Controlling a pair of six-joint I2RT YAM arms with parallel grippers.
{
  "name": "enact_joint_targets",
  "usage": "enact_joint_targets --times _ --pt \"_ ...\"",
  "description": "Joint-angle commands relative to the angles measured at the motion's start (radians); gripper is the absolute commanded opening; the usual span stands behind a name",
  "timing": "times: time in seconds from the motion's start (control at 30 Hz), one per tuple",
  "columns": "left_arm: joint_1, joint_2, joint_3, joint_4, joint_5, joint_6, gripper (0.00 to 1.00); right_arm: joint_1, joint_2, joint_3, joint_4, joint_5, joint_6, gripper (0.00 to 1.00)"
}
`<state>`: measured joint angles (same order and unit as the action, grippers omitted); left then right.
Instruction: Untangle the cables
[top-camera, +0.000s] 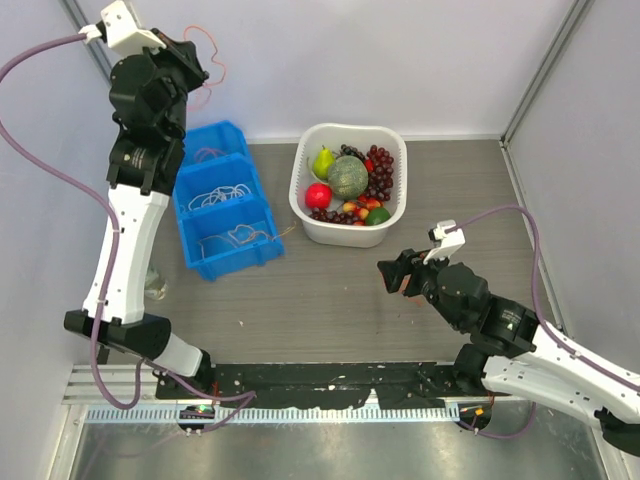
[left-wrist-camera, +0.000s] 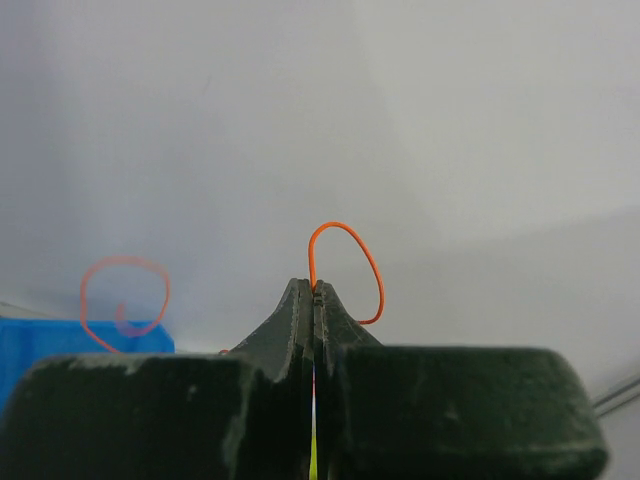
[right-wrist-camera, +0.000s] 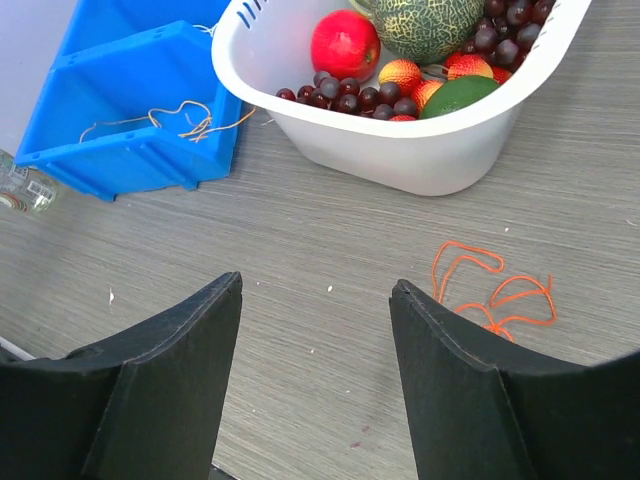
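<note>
My left gripper (top-camera: 196, 64) is raised high at the back left and is shut on an orange-red cable (top-camera: 207, 47). In the left wrist view that cable (left-wrist-camera: 348, 250) loops out of the closed fingertips of the gripper (left-wrist-camera: 314, 289), and a blurred second loop (left-wrist-camera: 124, 301) hangs further left. Another orange-red cable (right-wrist-camera: 492, 294) lies in loose loops on the table, just right of my right gripper (right-wrist-camera: 315, 285), which hovers open and empty. From above, that gripper (top-camera: 392, 272) sits right of centre. More thin cables (top-camera: 220, 195) lie in the blue bin (top-camera: 232, 131), among them a yellow-orange one (right-wrist-camera: 168, 119).
A white basket (top-camera: 298, 201) of fruit stands at the back centre, next to the three-compartment bin (right-wrist-camera: 130, 165). The basket's wall (right-wrist-camera: 400, 152) is close ahead of my right gripper. A small clear container (right-wrist-camera: 20, 186) sits left of the bin, by the left arm.
</note>
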<state>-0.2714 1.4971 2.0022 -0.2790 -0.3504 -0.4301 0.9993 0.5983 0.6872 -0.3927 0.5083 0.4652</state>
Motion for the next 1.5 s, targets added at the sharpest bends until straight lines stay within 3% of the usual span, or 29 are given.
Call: enact_joint_targets --times 0.0,0.17,0.37,0.63,0.97,1.47 --pt "0.052 0.046 0.090 0.055 0.071 -0.041 0.00 -0.002 -0.046 -0.035 0.037 0.029 0.026 0.66" --pt "0.096 0.100 0.135 0.083 0.108 -0.029 0.00 -0.002 -0.055 -0.072 0.014 0.002 0.078 0.66" --pt "0.156 0.104 0.044 0.224 0.142 -0.050 0.00 -0.001 -0.045 -0.042 -0.009 0.029 0.090 0.66" --pt "0.187 0.146 0.032 0.307 0.168 -0.091 0.00 -0.001 -0.006 0.028 -0.074 0.094 0.075 0.66" --pt "0.224 0.190 -0.060 0.425 0.108 -0.088 0.00 -0.001 0.009 0.061 -0.080 0.125 0.064 0.66" --pt "0.299 0.413 0.058 0.452 0.192 -0.084 0.00 -0.002 0.044 0.078 -0.074 0.141 0.061 0.67"
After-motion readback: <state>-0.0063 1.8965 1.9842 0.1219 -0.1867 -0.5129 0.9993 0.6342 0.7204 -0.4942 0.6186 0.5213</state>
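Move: The left gripper holds an orange cable high up; the blue bin's far compartment lies about 15 cm ahead, 7 cm left and 52 cm below it. The middle compartment, with white cable, is some 3 cm ahead and 3 cm left, and the near compartment about 10 cm back and 2 cm right, both similarly low. From the open right gripper, the loose orange strand on the table is roughly 4 cm ahead, 6 cm right and 21 cm down. Carry the orange cable, still pinched in the shut left fingers, about 17 cm forward and 8 cm left to above the blue bin's far compartment; stay nearly level at first, then sink some 10 cm as you reach out. Let the open right gripper dip slightly and edge about 2 cm right towards the loose orange strand, turning a little clockwise. ##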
